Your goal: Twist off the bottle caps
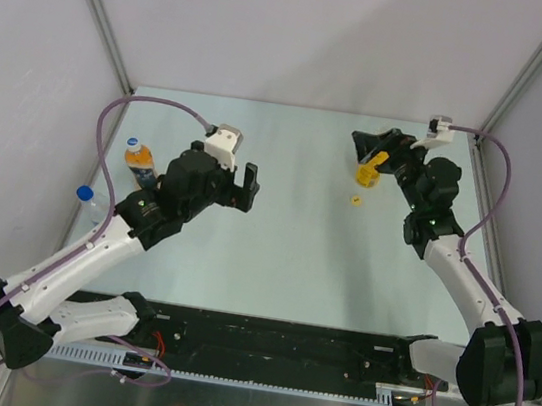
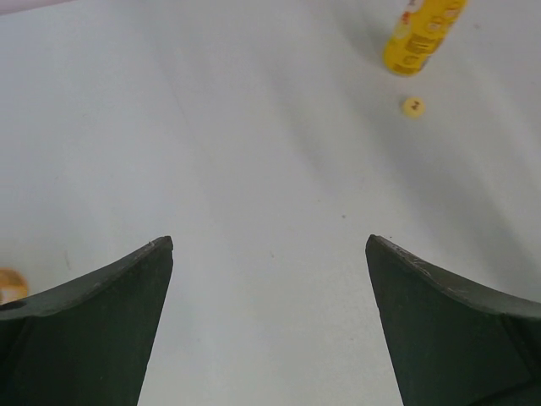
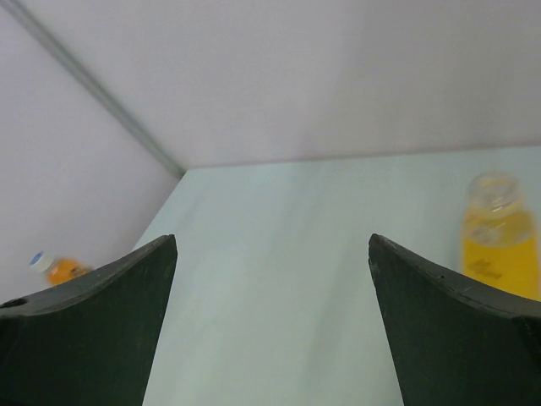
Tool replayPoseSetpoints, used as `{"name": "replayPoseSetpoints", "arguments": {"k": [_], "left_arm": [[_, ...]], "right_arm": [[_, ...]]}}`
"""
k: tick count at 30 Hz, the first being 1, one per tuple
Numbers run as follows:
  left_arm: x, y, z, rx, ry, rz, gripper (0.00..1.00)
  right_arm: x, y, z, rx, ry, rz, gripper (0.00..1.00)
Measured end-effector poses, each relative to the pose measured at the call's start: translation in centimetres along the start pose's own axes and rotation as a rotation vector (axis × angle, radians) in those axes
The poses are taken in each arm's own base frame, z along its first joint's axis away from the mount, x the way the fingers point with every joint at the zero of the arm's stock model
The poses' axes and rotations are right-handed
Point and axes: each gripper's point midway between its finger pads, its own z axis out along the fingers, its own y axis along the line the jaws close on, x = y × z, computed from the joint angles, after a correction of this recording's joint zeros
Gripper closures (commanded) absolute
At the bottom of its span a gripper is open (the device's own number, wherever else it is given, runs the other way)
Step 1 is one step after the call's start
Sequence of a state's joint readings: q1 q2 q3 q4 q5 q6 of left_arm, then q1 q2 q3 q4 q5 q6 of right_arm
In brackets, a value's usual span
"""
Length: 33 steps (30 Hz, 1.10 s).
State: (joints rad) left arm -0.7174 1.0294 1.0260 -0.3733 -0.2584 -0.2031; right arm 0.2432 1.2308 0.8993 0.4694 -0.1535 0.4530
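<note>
The tall yellow-orange bottle (image 1: 371,170) stands at the back right with its neck open (image 3: 497,241). Its yellow cap (image 1: 356,200) lies loose on the table just in front of it (image 2: 412,106). My right gripper (image 1: 368,148) is open beside that bottle, with nothing between its fingers (image 3: 272,238). At the left, the short orange bottle (image 1: 138,162) wears a white cap (image 1: 134,143). The clear water bottle (image 1: 89,203) wears a blue cap (image 1: 85,193). My left gripper (image 1: 250,188) hangs open and empty over mid-table (image 2: 269,241), pointing toward the yellow bottle (image 2: 423,34).
Grey enclosure walls with metal corner posts (image 1: 97,7) close in the table on three sides. The left arm's body (image 1: 187,186) sits right next to the short orange bottle. A black rail (image 1: 261,348) runs along the near edge between the arm bases.
</note>
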Motion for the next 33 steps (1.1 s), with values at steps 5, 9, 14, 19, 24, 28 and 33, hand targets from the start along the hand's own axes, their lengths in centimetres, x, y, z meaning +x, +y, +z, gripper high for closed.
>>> {"name": "replayPoseSetpoints", "arguments": {"k": [5, 9, 14, 19, 24, 28, 33], "left_arm": [[-0.5, 3.5, -0.1, -0.098, 0.016, -0.031, 0.01], [-1.6, 6.6, -0.6, -0.184, 0.004, -0.063, 0.01], [-2.4, 10.2, -2.3, -0.299, -0.015, -0.086, 0.01], [-3.5, 14.1, -4.4, -0.444, -0.042, -0.113, 0.01], [-2.9, 18.4, -6.0, -0.585, -0.025, -0.161, 0.02], [-1.5, 21.5, -6.2, -0.668, 0.028, -0.197, 0.03], [0.8, 24.1, -5.0, -0.71, 0.125, -0.227, 0.05]], "right_arm": [[3.9, 2.6, -0.3, -0.085, 0.141, 0.073, 0.01], [8.6, 4.2, -0.6, -0.123, 0.289, 0.11, 0.01], [13.3, 6.2, -1.6, -0.156, 0.438, 0.124, 0.01], [16.3, 6.0, -2.2, -0.137, 0.529, 0.134, 0.01], [19.6, 4.5, -2.6, -0.081, 0.626, 0.154, 0.01], [20.9, 4.0, -2.9, -0.058, 0.664, 0.164, 0.01], [21.4, 4.0, -3.0, -0.051, 0.679, 0.175, 0.01]]}}
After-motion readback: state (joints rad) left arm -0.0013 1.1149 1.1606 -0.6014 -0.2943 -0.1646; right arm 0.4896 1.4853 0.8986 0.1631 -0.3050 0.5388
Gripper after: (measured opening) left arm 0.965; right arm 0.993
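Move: From the left hand, the capped orange bottle stands about 29 cm left, 8 cm ahead, its middle some 17 cm lower; the Pepsi bottle is about 33 cm left and 5 cm back, equally low. From the right hand, the orange bottle lies roughly 56 cm left, 5 cm back and 24 cm lower; the opened yellow bottle stands about 11 cm ahead and 5 cm right, its loose cap 1 cm ahead, 3 cm right. Open left hand sweeps 24 cm left towards the orange bottle, turning counter-clockwise; open right sinks 17 cm, moving left. ##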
